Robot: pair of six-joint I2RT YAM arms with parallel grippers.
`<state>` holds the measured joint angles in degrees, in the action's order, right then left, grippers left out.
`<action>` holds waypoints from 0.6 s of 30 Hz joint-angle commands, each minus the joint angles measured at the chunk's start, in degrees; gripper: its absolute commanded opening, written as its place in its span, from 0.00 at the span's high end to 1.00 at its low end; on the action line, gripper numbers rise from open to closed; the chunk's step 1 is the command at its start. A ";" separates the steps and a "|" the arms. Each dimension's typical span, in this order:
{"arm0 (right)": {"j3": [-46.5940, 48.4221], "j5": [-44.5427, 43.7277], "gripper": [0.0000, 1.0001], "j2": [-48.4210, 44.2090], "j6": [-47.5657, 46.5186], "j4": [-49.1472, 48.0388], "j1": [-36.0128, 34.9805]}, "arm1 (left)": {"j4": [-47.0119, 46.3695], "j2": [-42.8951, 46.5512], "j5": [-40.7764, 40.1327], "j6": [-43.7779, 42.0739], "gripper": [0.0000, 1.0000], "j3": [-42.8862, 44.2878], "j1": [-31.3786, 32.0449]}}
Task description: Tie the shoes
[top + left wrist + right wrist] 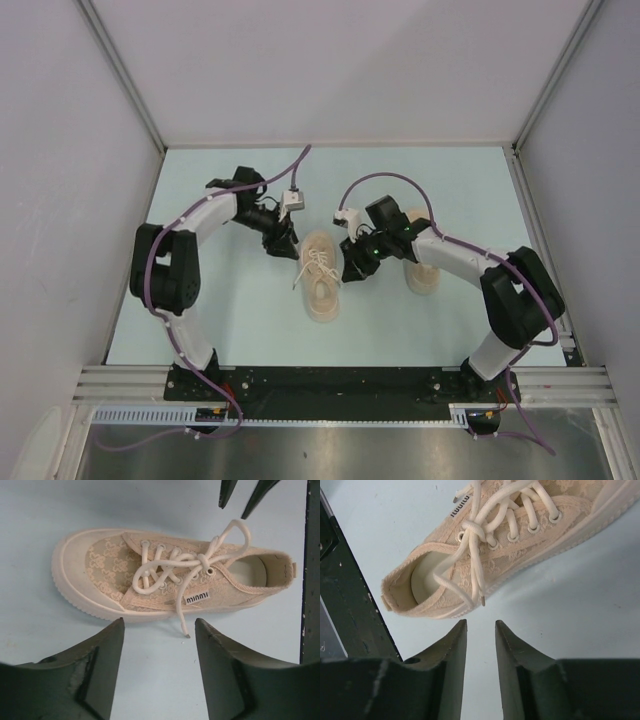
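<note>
A beige lace-patterned shoe (321,278) lies mid-table, toe pointing away from the arm bases. In the left wrist view this shoe (110,570) shows its off-white laces (200,560) drawn into a knot at the top eyelets. One loose lace end (186,634) trails onto the table between my left fingers. My left gripper (159,625) is open and empty beside the shoe's left side. My right gripper (481,625) is open and empty just off the shoe (485,555), below a hanging lace end (482,601). A second shoe (424,277) sits at the right, partly hidden by the right arm.
The pale blue table (230,320) is walled in white on three sides. A black rail (330,382) runs along the near edge and shows as a dark bar (311,570) in the left wrist view. The right gripper's fingertips (260,492) poke in beyond the shoe.
</note>
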<state>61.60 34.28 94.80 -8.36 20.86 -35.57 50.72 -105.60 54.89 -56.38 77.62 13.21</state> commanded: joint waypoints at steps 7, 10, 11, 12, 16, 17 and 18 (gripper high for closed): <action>-0.26 6.41 0.48 -13.67 0.97 2.95 9.28 | -28.29 21.20 -1.71 34.69 0.00 -10.91 -5.20; -0.26 6.06 0.31 -16.66 2.29 2.61 13.40 | -29.88 25.42 -6.80 43.85 0.00 -10.13 -7.57; -0.26 5.97 0.26 -17.28 3.25 2.52 14.55 | -30.32 26.49 -9.86 46.34 0.00 -9.95 -8.28; -0.26 5.54 0.17 -18.15 3.70 2.52 15.78 | -30.15 27.37 -12.16 48.54 0.00 -9.78 -8.99; -0.34 6.23 0.07 -18.78 5.81 4.44 25.35 | -22.78 29.22 -16.66 53.99 0.00 -4.78 -13.02; -0.26 6.23 0.06 -18.69 6.16 4.89 27.03 | -22.33 29.66 -17.44 54.88 0.01 -4.76 -13.04; -0.26 5.63 0.04 -18.60 6.16 5.32 28.44 | -21.81 30.19 -20.24 55.76 0.00 -5.11 -15.21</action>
<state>60.97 39.99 77.12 -4.40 23.75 -12.71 26.09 -78.13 42.33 -10.48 69.89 1.74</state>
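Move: The tied knot on the laced shoe sits about 7 cm right of the left hand, 4 cm back and 3 cm lower. From the right hand the knot is roughly 5 cm left, 2 cm ahead and 2 cm below. A loose lace end hangs down the shoe's left side, some 4 cm back, 2 cm right and 7 cm below the left hand. The other shoe lies around 16 cm right of the right hand, 8 cm ahead and 4 cm lower. The knot and its loops are left behind as both empty, already parted grippers lift away and open to nearly full. The left hand rises about 14 cm, then also swings out left and somewhat forward, its wrist turning some 40 degrees counter-clockwise; the right goes right and up, with some forward, to beside and above the other shoe, turning clockwise. ##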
